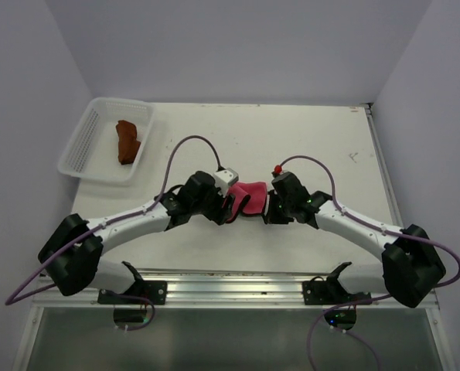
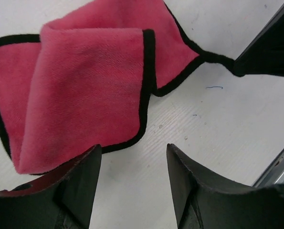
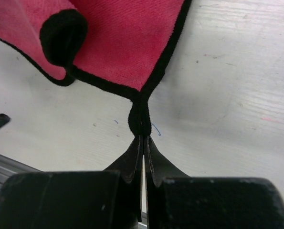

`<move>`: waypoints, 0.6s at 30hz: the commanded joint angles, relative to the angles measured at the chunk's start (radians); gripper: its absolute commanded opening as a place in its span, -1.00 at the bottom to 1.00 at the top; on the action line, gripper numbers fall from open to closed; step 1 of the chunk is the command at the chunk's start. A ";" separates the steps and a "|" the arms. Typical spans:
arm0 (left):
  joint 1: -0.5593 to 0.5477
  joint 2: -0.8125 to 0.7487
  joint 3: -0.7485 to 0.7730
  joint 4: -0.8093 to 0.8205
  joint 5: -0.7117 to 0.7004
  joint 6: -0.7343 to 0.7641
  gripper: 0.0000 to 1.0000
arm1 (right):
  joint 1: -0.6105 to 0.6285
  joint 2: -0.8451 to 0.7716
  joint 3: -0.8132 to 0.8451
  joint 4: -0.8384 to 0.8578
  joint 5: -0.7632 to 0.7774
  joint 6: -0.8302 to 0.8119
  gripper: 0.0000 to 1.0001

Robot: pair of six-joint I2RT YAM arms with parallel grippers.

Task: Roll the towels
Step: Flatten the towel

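Note:
The pink towel (image 1: 249, 197) with dark edging lies partly folded on the table between my two grippers. My right gripper (image 1: 270, 205) is shut on one corner of it, the black edging pinched at its fingertips (image 3: 143, 136). In the left wrist view the pink towel (image 2: 94, 86) spreads ahead of my left gripper (image 2: 132, 149), which stands open over bare table; its left finger (image 2: 79, 176) is above the towel's near edge. The rust-orange towel (image 1: 127, 140) sits bunched inside the white basket (image 1: 84, 147).
The mesh basket stands at the table's back left corner. A metal rail (image 1: 237, 284) runs along the near edge by the arm bases. White walls close in the table at the back and sides.

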 commanded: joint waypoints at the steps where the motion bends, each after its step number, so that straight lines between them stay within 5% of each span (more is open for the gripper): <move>1: -0.041 0.088 0.061 0.011 -0.069 0.050 0.21 | -0.039 -0.025 -0.011 -0.028 -0.060 -0.036 -1.00; 18: -0.115 0.262 0.150 0.042 -0.046 0.151 0.25 | -0.128 -0.008 -0.048 0.008 -0.125 -0.070 -1.00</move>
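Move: The loose corner of the towel's folded-over flap lies about 8 cm below the left gripper and some 2 cm to its right, about level fore and aft. The towel's main part centres some 3 cm ahead and 7 cm right of that gripper. The held corner, in the right fingers, hangs about 11 cm to its right and 2 cm back. From the right gripper the flap corner lies roughly 9 cm left, straight level, 5 cm down. Sink the left gripper about 5 cm towards the flap's loose black-edged corner, easing some 3 cm to the right, mostly late on, and roll it around 10 degrees with its left side rising; keep the fingers part open, still short of pinching. Meanwhile keep the right fingers shut on the towel's other corner and draw it about 2 cm to the right, away from the flap, sinking 1 cm. ##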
